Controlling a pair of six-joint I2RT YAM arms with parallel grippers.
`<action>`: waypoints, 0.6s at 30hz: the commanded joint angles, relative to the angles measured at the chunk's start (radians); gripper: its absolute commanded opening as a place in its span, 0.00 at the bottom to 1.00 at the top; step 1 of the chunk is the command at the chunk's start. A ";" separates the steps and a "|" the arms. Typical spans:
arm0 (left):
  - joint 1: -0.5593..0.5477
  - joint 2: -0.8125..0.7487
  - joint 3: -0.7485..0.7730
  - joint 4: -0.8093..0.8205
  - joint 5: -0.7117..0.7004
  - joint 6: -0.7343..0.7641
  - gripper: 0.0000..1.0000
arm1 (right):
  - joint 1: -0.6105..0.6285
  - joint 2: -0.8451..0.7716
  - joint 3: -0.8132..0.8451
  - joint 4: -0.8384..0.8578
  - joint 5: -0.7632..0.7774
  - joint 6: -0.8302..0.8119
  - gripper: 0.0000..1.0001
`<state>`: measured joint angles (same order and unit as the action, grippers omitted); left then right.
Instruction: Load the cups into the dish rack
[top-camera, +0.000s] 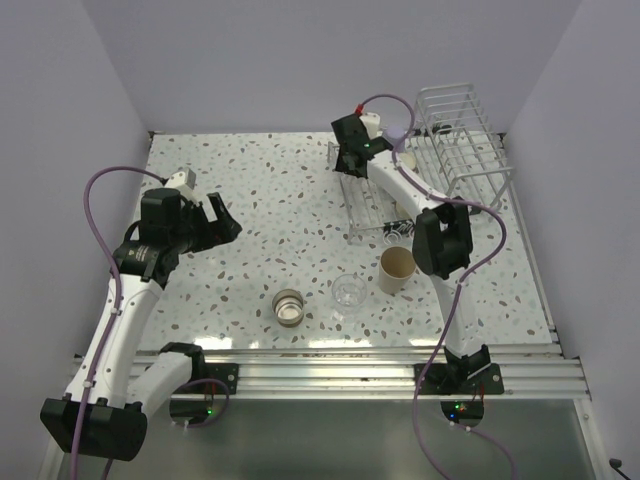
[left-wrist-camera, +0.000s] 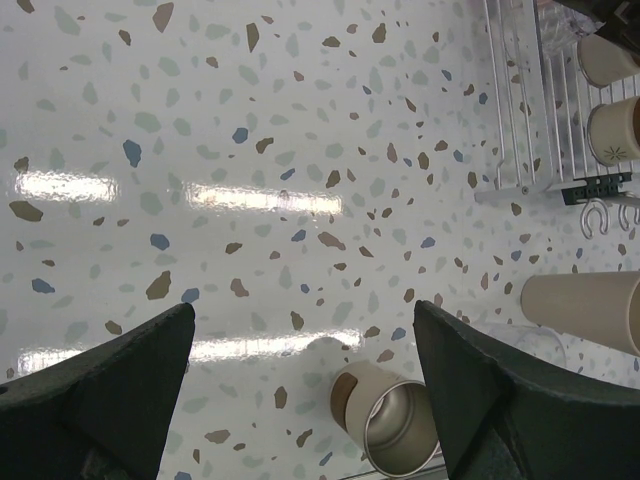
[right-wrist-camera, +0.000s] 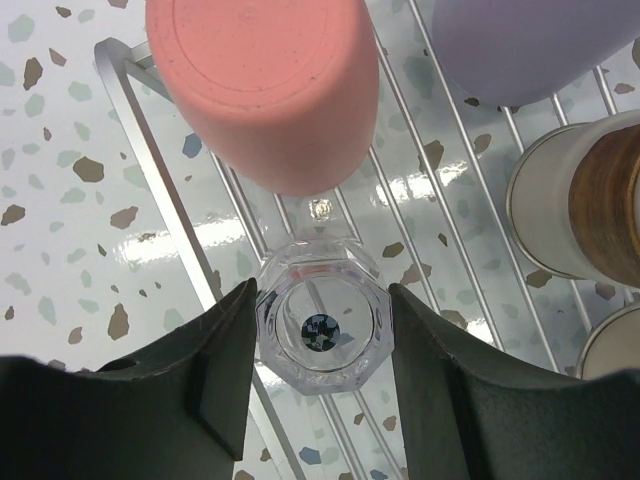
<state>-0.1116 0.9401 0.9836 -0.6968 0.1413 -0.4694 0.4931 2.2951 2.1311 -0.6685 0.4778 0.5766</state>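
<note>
My right gripper is at the low flat part of the dish rack, its jaws touching both sides of a clear cup that stands upside down on the wires. A coral-red cup, a lavender cup and a brownish metallic cup stand in the rack around it. On the table are a metallic cup, a second clear cup and a taller beige cup. My left gripper hovers open and empty at the left; its wrist view shows the metallic cup at the bottom edge, beside the right jaw.
The rack's taller cage part stands at the back right corner. A metal rail runs along the table's near edge. Walls enclose the table on three sides. The right arm's elbow hangs over the beige cup's right side.
</note>
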 joint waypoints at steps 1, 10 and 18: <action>0.007 -0.001 -0.003 0.028 -0.006 0.025 0.93 | 0.015 -0.057 -0.007 0.032 -0.005 0.026 0.00; 0.006 -0.001 -0.005 0.029 0.003 0.021 0.93 | 0.019 -0.062 -0.003 -0.003 -0.033 0.009 0.48; 0.006 -0.006 0.003 0.028 0.009 0.023 0.93 | 0.028 -0.088 -0.011 -0.008 -0.021 -0.011 0.86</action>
<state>-0.1116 0.9405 0.9833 -0.6968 0.1421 -0.4675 0.5083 2.2921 2.1242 -0.6731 0.4522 0.5724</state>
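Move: My right hand still grips the upturned clear glass, its middle about 2 cm below my hand point, over the rack's left end. Also a little below my hand, the red cup stands about 8 cm straight ahead, the purple cup some 11 cm right and 8 cm ahead, and the nearest steel cup about 11 cm right and 2 cm ahead. From my left hand the glass lies roughly 27 cm ahead, 23 cm right and 10 cm lower. I ease the glass with my right hand about 1 cm left, towards the rack's left rail, drawing back slightly and hardly changing height. Then I open my fingers from about half to well over three-quarters, letting go of the glass and leaving a clear gap on both sides. ##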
